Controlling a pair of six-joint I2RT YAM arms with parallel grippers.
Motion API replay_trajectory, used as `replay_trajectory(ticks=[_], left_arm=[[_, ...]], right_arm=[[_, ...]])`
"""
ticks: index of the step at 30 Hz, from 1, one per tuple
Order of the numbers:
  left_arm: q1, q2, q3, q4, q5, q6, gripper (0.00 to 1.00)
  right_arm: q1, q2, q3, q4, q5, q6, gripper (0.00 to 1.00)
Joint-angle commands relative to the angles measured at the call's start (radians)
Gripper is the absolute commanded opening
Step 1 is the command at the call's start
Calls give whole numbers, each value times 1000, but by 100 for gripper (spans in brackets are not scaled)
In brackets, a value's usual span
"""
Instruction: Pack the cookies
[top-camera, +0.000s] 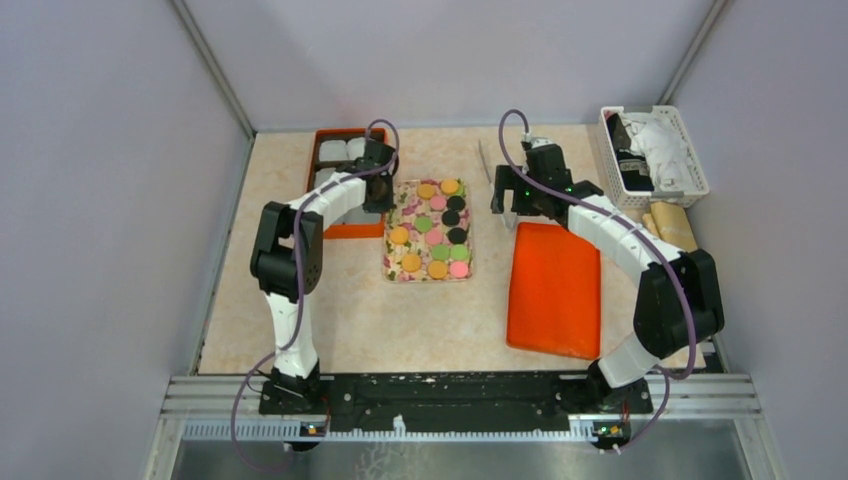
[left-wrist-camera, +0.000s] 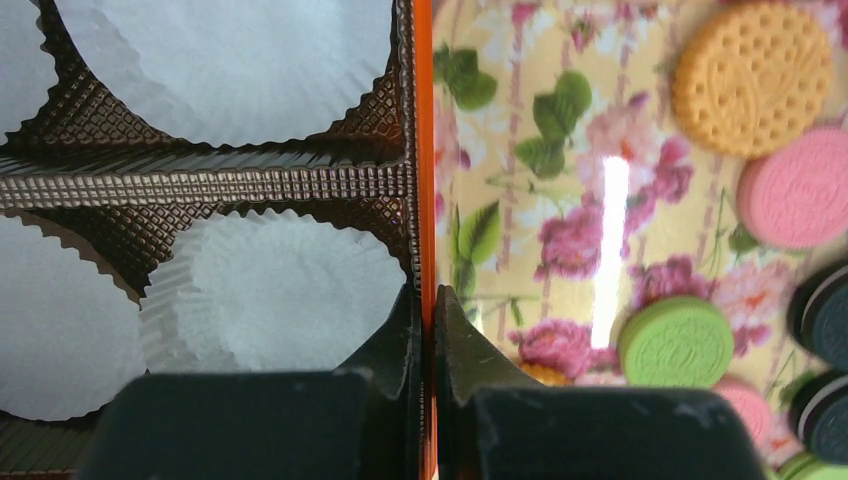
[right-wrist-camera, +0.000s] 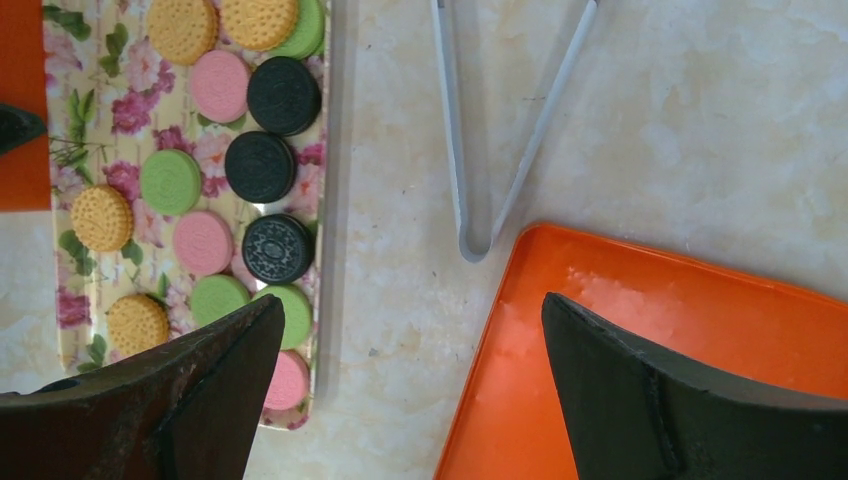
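Observation:
The cookies (top-camera: 430, 225), orange, pink, green and black discs, lie in rows on a floral tray (top-camera: 392, 215). They also show in the left wrist view (left-wrist-camera: 677, 340) and the right wrist view (right-wrist-camera: 260, 165). An orange box (top-camera: 345, 230) with white paper cups (left-wrist-camera: 280, 290) in a brown insert stands left of the tray. My left gripper (top-camera: 383, 190) is shut on the orange box's right wall (left-wrist-camera: 424, 150), jaws clamped on the rim (left-wrist-camera: 427, 315). My right gripper (top-camera: 508, 205) is open and empty (right-wrist-camera: 412, 300), over bare table between the tray and an orange lid (right-wrist-camera: 640, 340).
The orange lid (top-camera: 555, 290) lies flat at the right. Metal tongs (top-camera: 485, 160) lie behind it, seen too in the right wrist view (right-wrist-camera: 480, 150). A white basket (top-camera: 655, 155) with cloths stands at the far right, a tan packet (top-camera: 672, 225) beside it.

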Motion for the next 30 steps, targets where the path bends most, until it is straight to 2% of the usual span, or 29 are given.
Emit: replay_trajectory(ticks=[1,11,15,21,30], left_arm=[[-106,-40,-108,-36,65,-24,0],[-178,-145,-326,26,98,-62,0],[-207,-169,-341,34,115,-64,0],[-307,-181,-347,32,159,-96,0],[-438,-157,-366,20,158,-243,0]], right_arm=[[11,-32,-15,35,-24,16,99],[11,-69,-53,38,-31,24,99],[11,-78,-60,37,-29,27,99],[11,-95,-56,21,1,19,99],[12,-101,-51,3,21,4,99]])
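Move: The left hand already pinches the right wall of the cookie box. The cookie tray, against that wall, has its middle about 10 cm to the hand's right, 6 cm back and 3 cm below. The orange lid is some 39 cm right and 23 cm back; the tongs lie around 28 cm right, 6 cm ahead. From the open right hand, the tray is roughly level ahead, 19 cm left and 12 cm below. Keeping its shut fingers on the wall of the cookie box, the left hand drags the box diagonally to the right and back towards the orange lid, about 13 cm each way, staying near table height and easing briefly midway before speeding up again. As it goes, the wrist turns some 15 degrees clockwise, swinging the box with it, while the box's right wall keeps pushing the cookie tray along ahead of it. ##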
